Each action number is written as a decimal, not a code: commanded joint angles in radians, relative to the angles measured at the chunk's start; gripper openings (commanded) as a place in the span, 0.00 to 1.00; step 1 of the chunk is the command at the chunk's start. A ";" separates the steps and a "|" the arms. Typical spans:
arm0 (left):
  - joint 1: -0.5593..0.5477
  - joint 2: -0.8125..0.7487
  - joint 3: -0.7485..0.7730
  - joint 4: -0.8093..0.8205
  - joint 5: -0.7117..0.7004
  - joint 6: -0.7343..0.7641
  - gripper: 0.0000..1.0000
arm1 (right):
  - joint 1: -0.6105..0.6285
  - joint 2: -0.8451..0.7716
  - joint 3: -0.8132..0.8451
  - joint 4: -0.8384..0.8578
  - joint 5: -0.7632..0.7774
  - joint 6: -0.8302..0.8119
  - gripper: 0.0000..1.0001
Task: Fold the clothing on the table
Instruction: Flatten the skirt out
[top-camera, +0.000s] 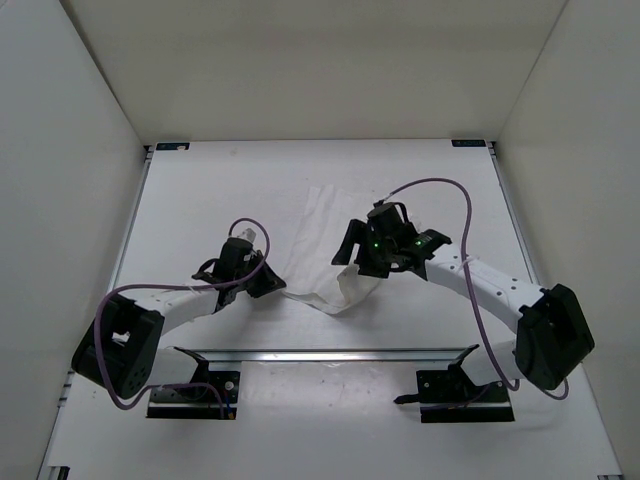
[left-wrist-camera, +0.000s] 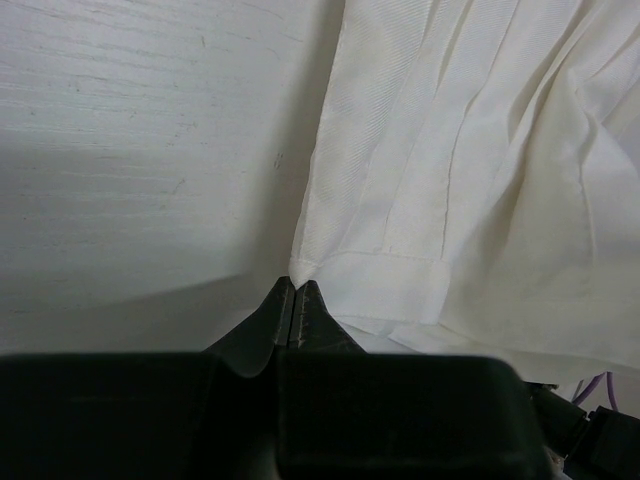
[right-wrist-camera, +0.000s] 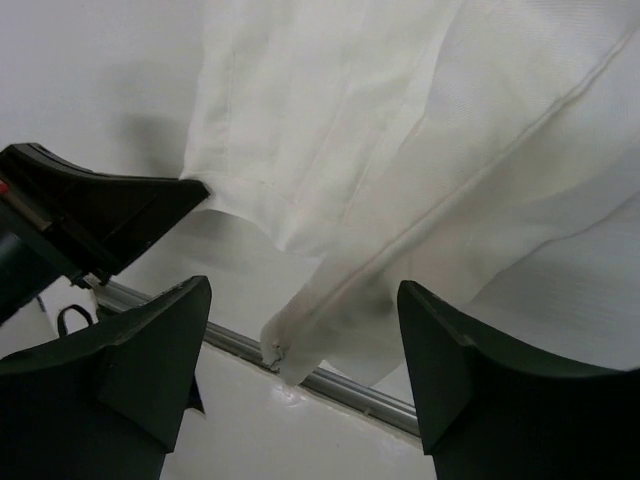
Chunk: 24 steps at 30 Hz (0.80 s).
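Note:
The white pleated clothing (top-camera: 330, 225) lies rumpled mid-table between the two arms. Its hemmed near corner is pinched in my left gripper (left-wrist-camera: 297, 286), whose jaws are shut tight on it. In the top view that gripper (top-camera: 279, 290) sits at the cloth's lower left. My right gripper (right-wrist-camera: 305, 305) hovers open over the cloth's near edge, with a loose seamed corner (right-wrist-camera: 288, 352) hanging between its fingers (right-wrist-camera: 160, 335) and touching neither. From above, the right gripper (top-camera: 352, 262) covers the cloth's right side.
A silver rail (top-camera: 330, 353) runs across the near part of the table (top-camera: 200, 200), also seen under the right gripper (right-wrist-camera: 352, 387). White enclosure walls (top-camera: 70, 150) stand at left, right and back. Purple cables (top-camera: 440, 185) loop over both arms.

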 joint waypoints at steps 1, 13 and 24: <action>0.001 -0.047 -0.014 0.013 0.002 0.015 0.00 | 0.017 0.023 0.063 -0.071 0.037 -0.017 0.71; 0.021 -0.039 0.009 -0.003 -0.005 0.041 0.00 | -0.028 0.001 0.099 -0.151 0.080 -0.038 0.01; 0.106 0.020 0.383 -0.161 0.029 0.169 0.00 | -0.415 -0.175 0.017 -0.112 -0.189 -0.245 0.00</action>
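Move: The raised flap of skirt that the right hand goes for stands almost in its open fingers, about 2 cm below its hand point. From that hand, the left fingers' pinch on the skirt's near-left corner is some 13 cm left, 1 cm back and 11 cm lower, and the skirt's near tip on the table lies about 6 cm back, 3 cm left and 12 cm lower. For the left hand the raised flap is roughly 13 cm right, 1 cm ahead and 9 cm higher. The right hand sinks about a centimetre around the raised flap and shuts its fingers on it, then draws it rightward some 11 cm, away from the left gripper, while rising about 6 cm, easing a little forward and turning some 10 degrees clockwise. The left hand keeps its pinch on the near-left corner, almost still until the right hand's pull is under way, then goes up and forward, about 5 to 6 cm each way. ##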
